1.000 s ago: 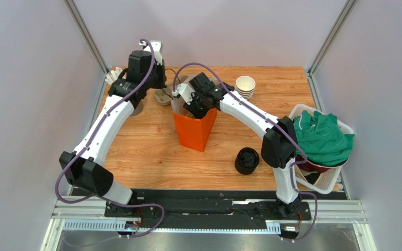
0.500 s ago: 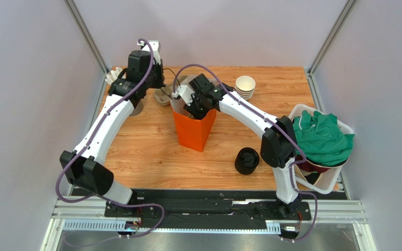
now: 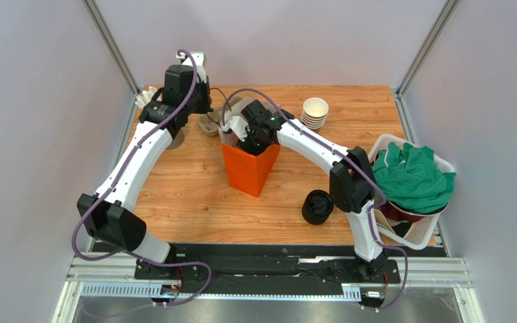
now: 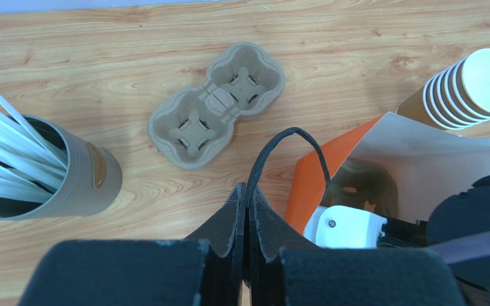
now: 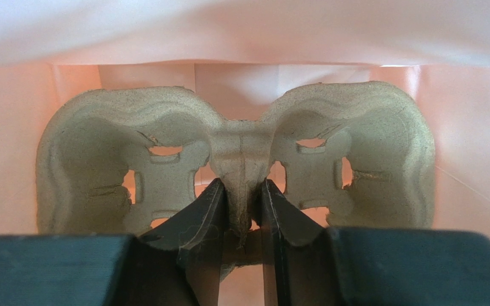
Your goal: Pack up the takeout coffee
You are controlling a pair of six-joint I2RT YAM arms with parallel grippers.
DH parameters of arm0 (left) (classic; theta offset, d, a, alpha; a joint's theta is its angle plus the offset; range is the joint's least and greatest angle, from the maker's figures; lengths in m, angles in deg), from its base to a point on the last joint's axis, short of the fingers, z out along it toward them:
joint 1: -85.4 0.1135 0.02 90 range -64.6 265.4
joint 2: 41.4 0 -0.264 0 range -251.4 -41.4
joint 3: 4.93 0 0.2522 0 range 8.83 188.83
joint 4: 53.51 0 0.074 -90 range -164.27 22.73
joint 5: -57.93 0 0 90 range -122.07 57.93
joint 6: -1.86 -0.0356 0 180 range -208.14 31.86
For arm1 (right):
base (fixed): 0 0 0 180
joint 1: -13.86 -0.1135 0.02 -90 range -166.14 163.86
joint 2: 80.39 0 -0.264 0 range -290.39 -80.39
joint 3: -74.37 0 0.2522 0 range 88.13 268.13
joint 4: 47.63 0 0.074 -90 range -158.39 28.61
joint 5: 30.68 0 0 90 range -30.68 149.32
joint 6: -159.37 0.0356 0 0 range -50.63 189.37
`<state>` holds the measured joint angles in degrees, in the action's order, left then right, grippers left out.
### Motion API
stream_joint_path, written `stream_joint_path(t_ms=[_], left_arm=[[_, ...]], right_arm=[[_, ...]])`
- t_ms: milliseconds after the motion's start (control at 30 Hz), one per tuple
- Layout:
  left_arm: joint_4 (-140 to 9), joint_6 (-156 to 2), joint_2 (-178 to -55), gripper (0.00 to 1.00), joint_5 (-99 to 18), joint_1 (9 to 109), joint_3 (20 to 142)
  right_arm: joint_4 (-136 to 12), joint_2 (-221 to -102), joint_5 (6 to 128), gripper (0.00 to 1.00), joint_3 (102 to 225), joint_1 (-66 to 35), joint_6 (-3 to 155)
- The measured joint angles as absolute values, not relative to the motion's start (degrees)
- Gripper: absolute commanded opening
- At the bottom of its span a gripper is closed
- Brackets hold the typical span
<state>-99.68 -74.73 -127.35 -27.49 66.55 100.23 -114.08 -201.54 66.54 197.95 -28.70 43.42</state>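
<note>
The takeout coffee is out of view in every frame. An orange paper bag (image 3: 251, 171) stands open mid-table, white inside (image 4: 420, 153). My left gripper (image 4: 247, 191) is shut on the bag's thin black handle (image 4: 292, 137), just left of the bag's mouth (image 3: 207, 106). Down inside the bag, my right gripper (image 5: 241, 191) is shut on the centre ridge of a grey pulp cup carrier (image 5: 235, 150), which lies roughly flat across the inside of the bag. The left wrist view also catches this carrier (image 4: 362, 188).
A second pulp carrier (image 4: 217, 105) lies on the table left of the bag. Beside it stands a grey cup of white straws (image 4: 68, 175). Lidless brown cups are stacked (image 3: 315, 111) behind the bag. A pile of black lids (image 3: 318, 206) sits front right, near a white basket (image 3: 416, 235) holding green cloth.
My right arm has shifted a little to the left and lower, carrying the carrier deeper into the bag. The left arm and the bag handle have stayed put.
</note>
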Motion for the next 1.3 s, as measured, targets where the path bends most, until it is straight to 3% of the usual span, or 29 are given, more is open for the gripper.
stream_joint_path(t_ms=[167, 600, 1300], left_arm=[[-99.68, -74.71, -127.35, 0.0, -27.49, 66.77, 100.23], [-99.68, -74.64, -127.35, 0.0, -27.76, 66.75, 100.23], [-99.68, -74.56, -127.81, 0.03, -30.44, 66.77, 100.23]], right_arm=[[-114.87, -202.34, 66.54, 0.29, 197.95, -28.68, 43.42], [-115.59, -202.34, 66.47, 0.57, 198.54, -28.7, 43.44], [-116.88, -199.68, 63.24, 0.83, 208.14, -28.7, 43.18]])
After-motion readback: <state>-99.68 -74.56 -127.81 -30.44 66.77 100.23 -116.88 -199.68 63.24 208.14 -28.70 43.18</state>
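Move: The right hand is down inside the orange bag, still pinching the cup carrier by its middle ridge; the bag's floor is only about 4 cm below, a centimetre ahead. From this hand the second carrier stands some 18 cm ahead and 15 cm left, the cup stack about 15 cm ahead and 20 cm right, the black lids 12 cm back and 20 cm right. For the left hand, the bag's floor lies about 7 cm back, 10 cm right and 27 cm down. The right fingers let go of the carrier's middle ridge: after settling about 1 cm lower into the bag, they spread from nearly shut to wide open. The hand then lifts, faster and faster, some 8 cm off the carrier towards the bag's mouth, drifting slightly forward, its fingertips swinging forward by about 10 degrees. The left hand stays put with its fingers shut on the bag's handle. ##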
